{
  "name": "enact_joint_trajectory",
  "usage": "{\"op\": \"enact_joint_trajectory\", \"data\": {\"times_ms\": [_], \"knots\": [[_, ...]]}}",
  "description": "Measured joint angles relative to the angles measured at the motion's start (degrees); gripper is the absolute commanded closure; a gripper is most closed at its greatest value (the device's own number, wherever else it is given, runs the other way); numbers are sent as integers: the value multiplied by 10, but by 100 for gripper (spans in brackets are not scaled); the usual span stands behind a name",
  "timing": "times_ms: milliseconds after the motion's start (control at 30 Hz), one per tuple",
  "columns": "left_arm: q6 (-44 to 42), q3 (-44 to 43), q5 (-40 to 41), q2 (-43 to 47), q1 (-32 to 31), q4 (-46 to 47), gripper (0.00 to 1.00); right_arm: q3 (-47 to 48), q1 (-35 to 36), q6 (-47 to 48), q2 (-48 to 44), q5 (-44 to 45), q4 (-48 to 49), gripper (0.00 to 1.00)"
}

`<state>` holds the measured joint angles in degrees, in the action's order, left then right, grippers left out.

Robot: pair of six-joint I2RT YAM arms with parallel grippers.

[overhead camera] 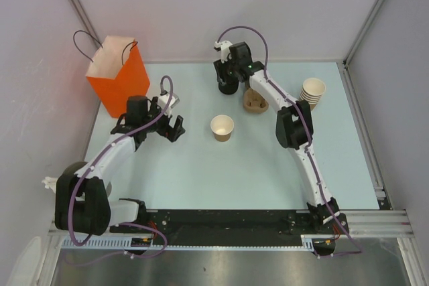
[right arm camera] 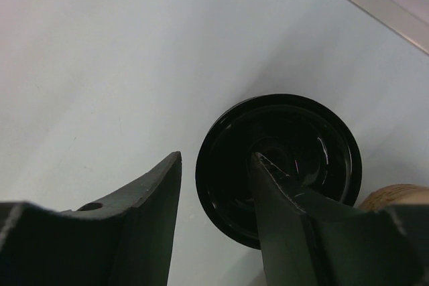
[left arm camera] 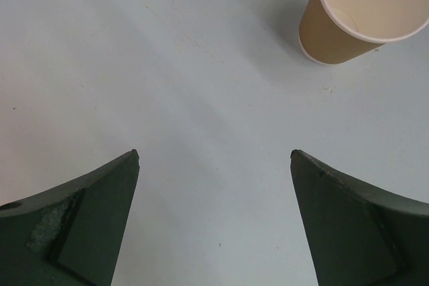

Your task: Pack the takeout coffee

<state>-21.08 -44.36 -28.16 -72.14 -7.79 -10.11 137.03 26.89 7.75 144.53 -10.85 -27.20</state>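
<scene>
The tan paper cup [overhead camera: 222, 127] stands upright and lidless in the middle of the table, its pale inside showing; the left wrist view has this cup [left arm camera: 332, 35] at the upper right. My left gripper [overhead camera: 171, 122] [left arm camera: 214, 153] is open over bare table, to the left of the cup. At the far side, my right gripper [overhead camera: 228, 85] [right arm camera: 216, 155] straddles the rim of the top round black lid [right arm camera: 301, 132] of a stack standing on the table. One finger is inside the lid, the other is outside with a small gap to the rim.
An orange paper bag [overhead camera: 119, 75] stands open at the back left. A brown moulded cup carrier [overhead camera: 255, 102] lies just right of the stack of lids. A stack of tan cups [overhead camera: 312, 92] sits at the right. Metal frame rails border the table.
</scene>
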Motion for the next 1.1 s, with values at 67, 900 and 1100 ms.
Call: {"op": "enact_joint_trajectory", "data": {"times_ms": [67, 900, 1100], "knots": [[0, 0, 0, -1, 0, -1, 1, 0, 0, 0, 5, 0, -5, 55], [0, 0, 1, -12, 0, -3, 1, 3, -1, 0, 7, -3, -14, 77], [0, -1, 2, -14, 0, -3, 1, 2, -1, 0, 7, -9, -14, 78]]}}
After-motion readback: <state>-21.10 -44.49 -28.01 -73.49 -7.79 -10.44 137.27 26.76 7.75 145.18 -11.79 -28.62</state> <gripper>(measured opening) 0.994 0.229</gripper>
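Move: The black lid on top of the stack has its middle about 2 cm ahead, 3 cm to the right and 2 cm below the right gripper, with the lid's left edge between the half-open fingers. The cup carrier lies roughly 11 cm to the right of that gripper, level with it and 7 cm lower; the open paper cup stands some 18 cm straight back. From the left gripper, the lid is about 19 cm ahead and 17 cm right. Lower the right gripper about 1 cm so that one finger sits inside the top black lid and the other just outside its left edge, then hold that spot and narrow the fingers from about half open to roughly a quarter, pinching the lid's rim between the tips. ##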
